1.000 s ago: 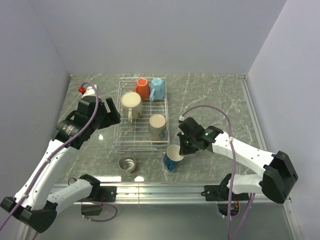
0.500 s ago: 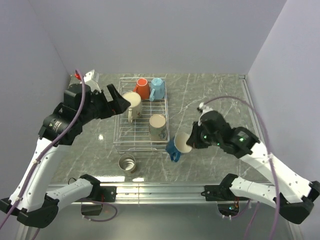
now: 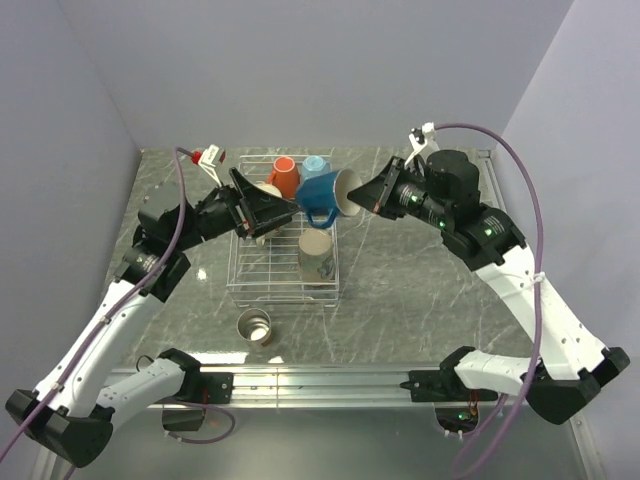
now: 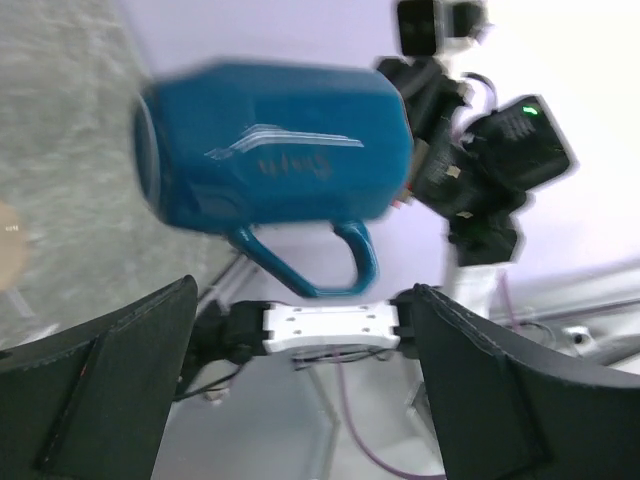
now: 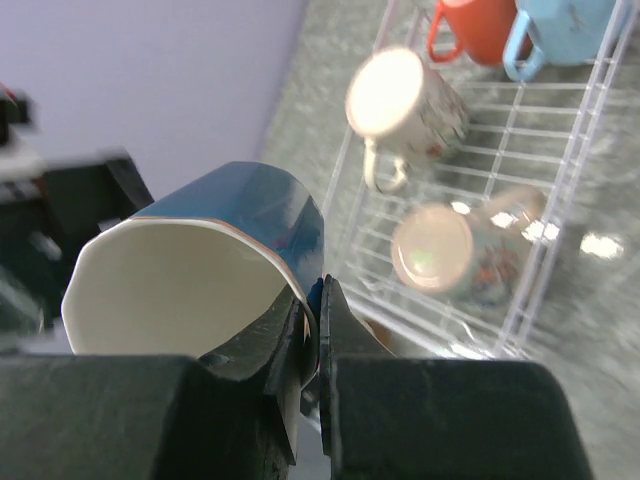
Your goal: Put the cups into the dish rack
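My right gripper [image 3: 372, 197] [image 5: 320, 295] is shut on the rim of the dark blue cup [image 3: 322, 195] [image 5: 230, 230], one finger inside its cream interior. The cup hangs on its side above the dish rack [image 3: 240, 268] [image 5: 560, 190]. In the left wrist view this dark blue cup [image 4: 275, 150] floats just beyond my open left gripper [image 4: 302, 292] [image 3: 283, 212], handle downward, nothing between the fingers. In the rack stand an orange cup [image 3: 283, 175] [image 5: 478, 20], a light blue cup [image 3: 314, 165] [image 5: 565, 25] and two pale cups [image 5: 405, 95] [image 3: 316, 253].
A shiny steel cup [image 3: 254, 326] stands on the marble tabletop in front of the rack's near left corner. Grey walls close off the left, back and right. The left arm reaches over the rack's left half and hides part of one pale cup.
My right gripper has lifted the dark blue cup from the table in front of the rack to high over the rack's back. My left gripper has swung in toward it.
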You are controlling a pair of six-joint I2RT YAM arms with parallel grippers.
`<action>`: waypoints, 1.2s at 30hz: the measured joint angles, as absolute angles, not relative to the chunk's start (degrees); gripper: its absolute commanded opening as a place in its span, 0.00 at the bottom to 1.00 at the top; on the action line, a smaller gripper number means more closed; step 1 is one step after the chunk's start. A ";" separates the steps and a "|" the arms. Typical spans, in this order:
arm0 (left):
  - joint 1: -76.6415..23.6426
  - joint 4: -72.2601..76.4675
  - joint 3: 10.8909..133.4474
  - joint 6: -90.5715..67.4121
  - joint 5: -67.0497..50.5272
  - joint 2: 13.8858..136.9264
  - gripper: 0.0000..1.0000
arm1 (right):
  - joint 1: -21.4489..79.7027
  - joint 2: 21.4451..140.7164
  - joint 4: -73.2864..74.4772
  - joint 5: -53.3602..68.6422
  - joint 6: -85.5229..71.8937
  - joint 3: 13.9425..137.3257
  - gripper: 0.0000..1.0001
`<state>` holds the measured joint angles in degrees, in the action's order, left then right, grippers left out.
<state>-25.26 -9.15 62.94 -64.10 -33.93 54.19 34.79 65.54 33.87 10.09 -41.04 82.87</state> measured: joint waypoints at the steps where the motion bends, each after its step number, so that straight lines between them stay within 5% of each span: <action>1: -25.26 -6.39 61.78 -65.87 -34.85 54.19 0.94 | 33.63 66.11 32.25 11.33 -42.04 82.56 0.00; 16: -25.17 26.06 51.05 -88.09 -40.42 56.18 0.83 | 31.20 66.89 11.03 23.31 -53.39 73.41 0.00; 26: -25.15 34.57 51.05 -94.48 -42.17 59.57 0.55 | 30.96 68.12 1.61 26.15 -57.63 72.60 0.00; 36: -25.15 37.12 52.12 -97.19 -43.16 61.98 0.49 | 32.88 69.17 -0.84 22.13 -56.95 71.24 0.00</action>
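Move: The blue cup, still pinched at its rim by the right hand, has its middle about 8 cm to the right of the left gripper and 4 cm ahead, at its height. From the right hand the cup's middle is some 5 cm left and 1 ahead, 2 up, and the open left gripper waits about 13 cm left and 4 back. Some 34 cm below the left hand, the floral cup stands 7 ahead and 6 right, the cream cup 18 ahead and 7 left. The blue cup travels about 5 cm left, with some rise and a little forward, towards the left gripper; the right fingers keep its rim and tip up some 20 degrees. The left hand rises about 4 cm and edges right to meet it, its fingertips tilting up and swinging clockwise, then closes from wide open to about half around the handle; contact there can't be seen clearly. ##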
